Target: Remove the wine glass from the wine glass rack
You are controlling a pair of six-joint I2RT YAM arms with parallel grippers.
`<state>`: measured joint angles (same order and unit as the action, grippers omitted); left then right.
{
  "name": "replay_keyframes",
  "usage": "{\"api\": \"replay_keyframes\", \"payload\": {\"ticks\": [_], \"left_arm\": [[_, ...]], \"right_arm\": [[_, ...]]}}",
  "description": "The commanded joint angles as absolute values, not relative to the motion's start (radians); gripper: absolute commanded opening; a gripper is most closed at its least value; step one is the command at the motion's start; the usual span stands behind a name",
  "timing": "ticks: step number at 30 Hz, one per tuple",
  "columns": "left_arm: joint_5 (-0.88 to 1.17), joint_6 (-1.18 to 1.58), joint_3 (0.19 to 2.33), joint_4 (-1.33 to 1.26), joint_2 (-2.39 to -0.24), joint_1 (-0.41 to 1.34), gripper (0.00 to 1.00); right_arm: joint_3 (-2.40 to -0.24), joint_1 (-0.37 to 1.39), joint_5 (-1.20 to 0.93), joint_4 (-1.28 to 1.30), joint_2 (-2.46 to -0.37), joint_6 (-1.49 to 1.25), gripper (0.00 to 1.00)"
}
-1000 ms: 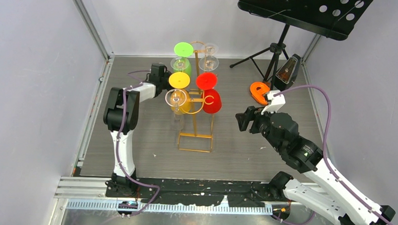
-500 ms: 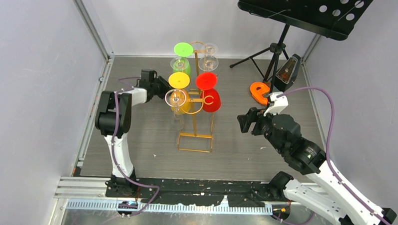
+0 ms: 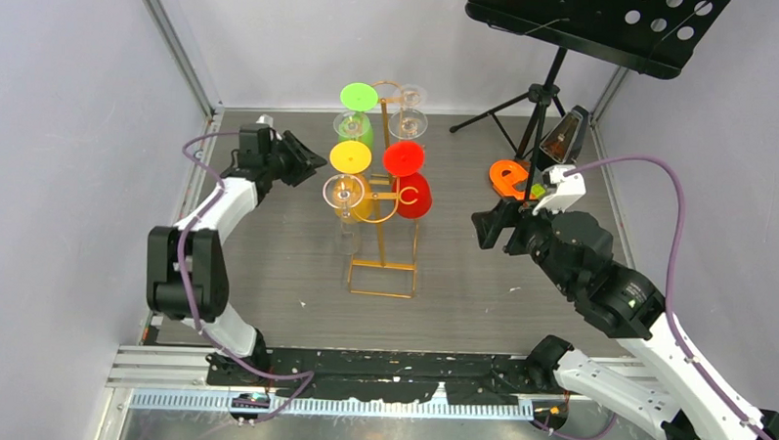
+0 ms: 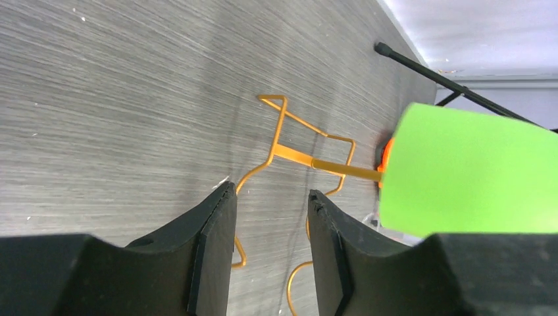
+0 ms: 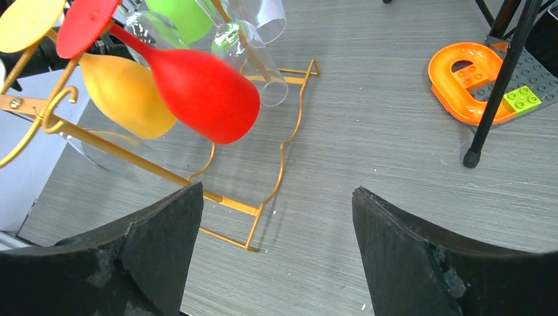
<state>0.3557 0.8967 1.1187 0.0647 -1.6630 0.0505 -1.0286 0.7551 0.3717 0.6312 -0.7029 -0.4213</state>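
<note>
The gold wire wine glass rack (image 3: 383,247) stands mid-table. Hanging from it are a green glass (image 3: 354,124), a yellow glass (image 3: 354,180), a red glass (image 3: 412,189) and clear glasses (image 3: 409,118) (image 3: 344,192). My left gripper (image 3: 308,158) is open and empty, just left of the rack, pointing at it. In the left wrist view (image 4: 270,194) the green glass (image 4: 460,172) is to the right of my fingers and the rack base (image 4: 309,157) is beyond them. My right gripper (image 3: 483,228) is open wide and empty, to the right of the rack. The right wrist view (image 5: 276,197) shows the red glass (image 5: 197,89) and the yellow glass (image 5: 128,95).
A black tripod music stand (image 3: 542,88) stands at the back right, with its leg in the right wrist view (image 5: 500,79). A metronome (image 3: 567,138) and an orange toy piece (image 3: 507,178) lie by it. Grey walls close in the left, back and right sides.
My left arm has swung its elbow out to the left, and its gripper has drawn back left from the glasses. My right gripper has shifted slightly right and further back.
</note>
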Motion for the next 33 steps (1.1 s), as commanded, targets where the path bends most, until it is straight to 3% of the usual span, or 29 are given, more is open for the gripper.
{"api": "replay_keyframes", "payload": {"ticks": [1,6,9,13,15,26,30,33], "left_arm": [[0.293,0.789,1.085,0.177,-1.526,0.041,0.46],[0.238,0.714,1.049,0.269,-1.361,0.036,0.62],[0.229,0.686,1.032,0.32,-1.258,0.036,0.77],[0.27,0.688,0.992,0.347,-1.156,0.036,0.88],[0.301,0.686,0.983,0.37,-1.108,0.036,0.99],[0.355,0.601,1.078,0.593,-0.948,0.029,1.0],[0.642,0.64,0.956,0.451,-0.868,-0.092,1.0],[0.747,0.725,0.885,0.342,-0.809,-0.163,0.99]], "right_arm": [[-1.103,0.75,0.356,0.677,-0.718,-0.42,0.9],[-1.111,0.75,0.346,0.686,-0.705,-0.42,0.91],[-1.108,0.75,0.347,0.688,-0.704,-0.393,0.91],[-1.094,0.748,0.349,0.686,-0.699,-0.38,0.92],[-1.084,0.749,0.347,0.68,-0.692,-0.381,0.92],[-1.045,0.748,0.338,0.65,-0.669,-0.382,0.93],[-1.027,0.748,0.337,0.638,-0.663,-0.383,0.94],[-1.023,0.747,0.343,0.637,-0.657,-0.381,0.94]]}}
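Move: Just past the rack's left side, the left hand has the front clear wine glass roughly 17 cm back, 7 cm to its right and 7 cm higher. At about that same height and sideways offset, the yellow glass hangs some 9 cm back and the green one about 7 cm ahead. From the right hand, the front clear glass is around 6 cm ahead, 26 cm to the left and 9 cm lower. Drawing back about 17 cm while rising some 13 cm, the left hand withdraws from beside the green glass along the rack's left side towards the front clear glass. Its half-open fingers spread wide and the wrist lifts the fingertips by about 20 degrees; it ends beside the rack, gripping nothing. ##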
